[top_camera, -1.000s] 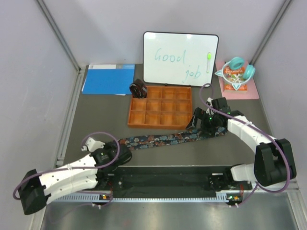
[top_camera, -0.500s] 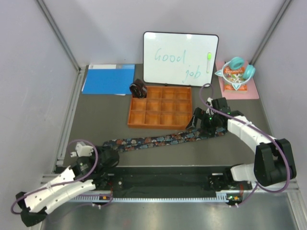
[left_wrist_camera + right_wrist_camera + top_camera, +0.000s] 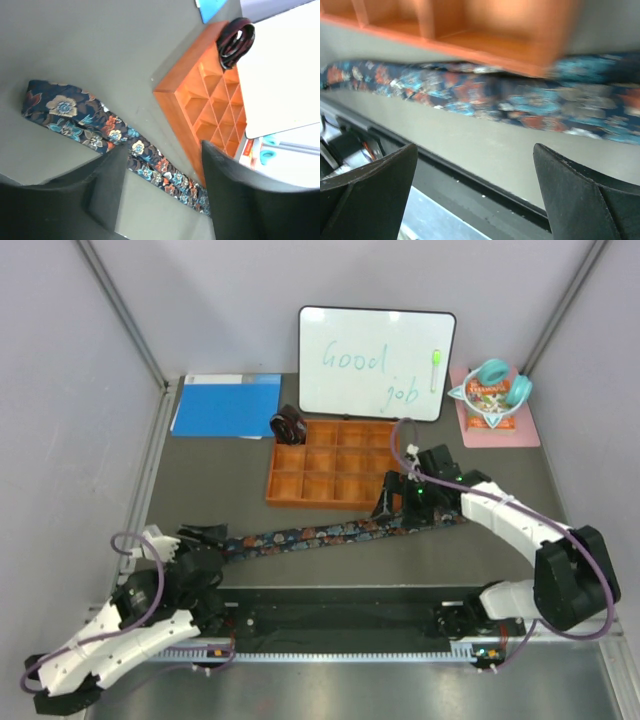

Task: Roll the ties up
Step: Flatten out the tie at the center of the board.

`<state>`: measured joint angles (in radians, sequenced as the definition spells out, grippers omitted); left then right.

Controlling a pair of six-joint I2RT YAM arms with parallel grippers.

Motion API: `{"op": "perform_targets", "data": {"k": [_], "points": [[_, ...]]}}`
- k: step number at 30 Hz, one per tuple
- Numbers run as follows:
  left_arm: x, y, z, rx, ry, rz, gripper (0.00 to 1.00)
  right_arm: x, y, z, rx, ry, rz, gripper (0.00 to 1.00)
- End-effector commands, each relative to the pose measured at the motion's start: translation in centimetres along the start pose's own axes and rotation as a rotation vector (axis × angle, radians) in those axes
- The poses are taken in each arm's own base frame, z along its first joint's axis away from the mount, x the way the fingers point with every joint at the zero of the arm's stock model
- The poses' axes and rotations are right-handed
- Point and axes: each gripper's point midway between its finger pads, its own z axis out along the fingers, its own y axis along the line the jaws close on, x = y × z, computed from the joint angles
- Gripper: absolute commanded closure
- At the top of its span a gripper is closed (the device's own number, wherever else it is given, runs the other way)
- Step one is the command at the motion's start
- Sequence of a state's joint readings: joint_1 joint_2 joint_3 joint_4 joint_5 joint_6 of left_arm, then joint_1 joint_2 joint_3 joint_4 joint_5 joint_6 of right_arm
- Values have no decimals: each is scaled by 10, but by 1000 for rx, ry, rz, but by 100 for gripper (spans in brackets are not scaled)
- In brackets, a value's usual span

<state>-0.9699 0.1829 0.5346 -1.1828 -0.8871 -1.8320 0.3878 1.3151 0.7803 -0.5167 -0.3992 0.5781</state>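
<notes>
The navy floral tie lies flat as a long strip across the mat, in front of the orange tray. Its wide end lies just beyond my left gripper, which stands open with nothing between its fingers. My right gripper hovers open above the tie's other half, by the tray's front right corner. The dark maroon tie is a coil at the tray's back left corner, also seen coiled on the tray's corner in the left wrist view.
A whiteboard stands behind the tray, a blue folder lies back left, and teal headphones rest on a pink pad back right. A black rail runs along the near edge between the arm bases.
My left arm drew back to the left, dragging the floral tie's wide end that way, then its jaws opened and let the tie go. The right gripper shifted slightly left along the tie.
</notes>
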Motion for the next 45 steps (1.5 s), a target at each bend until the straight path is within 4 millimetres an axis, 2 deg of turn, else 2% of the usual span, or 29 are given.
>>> {"op": "perform_targets", "data": {"k": [1, 2, 3, 4, 5, 6, 7, 8, 10, 11, 12, 13, 14, 15, 16, 17, 19, 20, 22, 23, 27, 29, 32, 36, 40, 42, 43, 44, 45], "points": [[0, -12, -5, 18, 11, 102, 47, -20, 58, -2, -89, -78, -170, 1], [7, -14, -2, 15, 23, 124, 52, -11, 71, 3, -118, -54, -223, 1], [19, -10, 1, 4, 64, 178, 56, -14, 81, 9, -128, -54, -272, 1], [31, -20, 3, 28, 92, 171, 58, -14, 87, 15, -125, -49, -306, 1], [44, -14, 9, -19, 112, 234, 60, -14, 92, 19, -120, -41, -334, 1], [59, -9, 10, -50, 168, 260, 62, -15, 107, 22, -122, -50, -396, 2], [67, -4, 12, -86, 186, 283, 65, -11, 103, 36, -88, -14, -409, 4], [77, 5, 17, -145, 198, 326, 67, -15, 114, 38, -98, -23, -439, 12], [89, 17, 20, -195, 232, 349, 74, -3, 121, 57, -83, 16, -492, 27], [96, 19, 23, -199, 245, 352, 77, 1, 124, 63, -79, 29, -505, 41], [100, 23, 25, -202, 257, 352, 79, -2, 133, 66, -79, 15, -514, 47], [107, 24, 24, -198, 290, 338, 83, 4, 137, 71, -77, 22, -532, 60], [111, 38, 27, -208, 302, 338, 85, 2, 142, 80, -81, 18, -535, 66], [118, 38, 28, -190, 320, 309, 86, 2, 147, 84, -88, 15, -529, 71], [122, 45, 28, -195, 342, 299, 87, 7, 152, 89, -92, 27, -535, 81], [125, 56, 30, -207, 350, 287, 89, 6, 157, 97, -94, 30, -533, 83], [128, 62, 31, -211, 360, 269, 91, 12, 167, 105, -106, 42, -537, 87], [128, 65, 31, -210, 364, 269, 92, 11, 177, 107, -119, 36, -545, 89], [128, 63, 32, -197, 361, 280, 93, 14, 177, 120, -95, 36, -548, 93], [127, 65, 33, -201, 357, 306, 93, 16, 184, 123, -99, 32, -559, 94], [127, 76, 36, -251, 349, 367, 94, 17, 185, 145, -73, 17, -550, 100], [128, 83, 37, -274, 349, 393, 94, 18, 178, 157, -46, 16, -540, 100], [128, 83, 39, -268, 343, 404, 95, 20, 166, 167, -18, 17, -531, 100], [126, 81, 41, -246, 331, 402, 95, 22, 153, 171, 18, 18, -531, 100], [127, 79, 43, -234, 325, 416, 94, 33, 136, 171, 43, 48, -520, 100], [127, 77, 45, -225, 318, 419, 94, 37, 135, 166, 30, 48, -508, 100], [126, 77, 47, -227, 303, 433, 94, 44, 122, 165, 46, 67, -501, 100], [125, 76, 48, -226, 297, 433, 94, 43, 126, 159, 30, 51, -489, 100], [125, 75, 49, -222, 290, 432, 94, 46, 122, 157, 34, 57, -485, 100]]}}
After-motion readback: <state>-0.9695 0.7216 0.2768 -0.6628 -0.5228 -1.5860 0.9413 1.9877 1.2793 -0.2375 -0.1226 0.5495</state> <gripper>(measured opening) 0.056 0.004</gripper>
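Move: The left part of the tie, which my left hand is heading down to, lies some 8 cm to its right, about 1 cm ahead and 14 cm below. The centre-left stretch that my right hand goes to is about 21 cm to that hand's left, level with it fore and aft, and 7 cm lower. The orange tray's middle lies some 19 cm ahead of my right hand and 15 cm left, or about 24 cm ahead of my left hand and 27 cm right. My right hand sweeps about 22 cm left along the tie towards my left hand, arcing up a little and then sinking low, as it turns some 25 degrees counter-clockwise and shuts its wide-open fingers. Meanwhile I drop my left hand about 13 cm and bring it 8 cm right, tipping the closing fingertips down, to just short of the tie's near edge. ##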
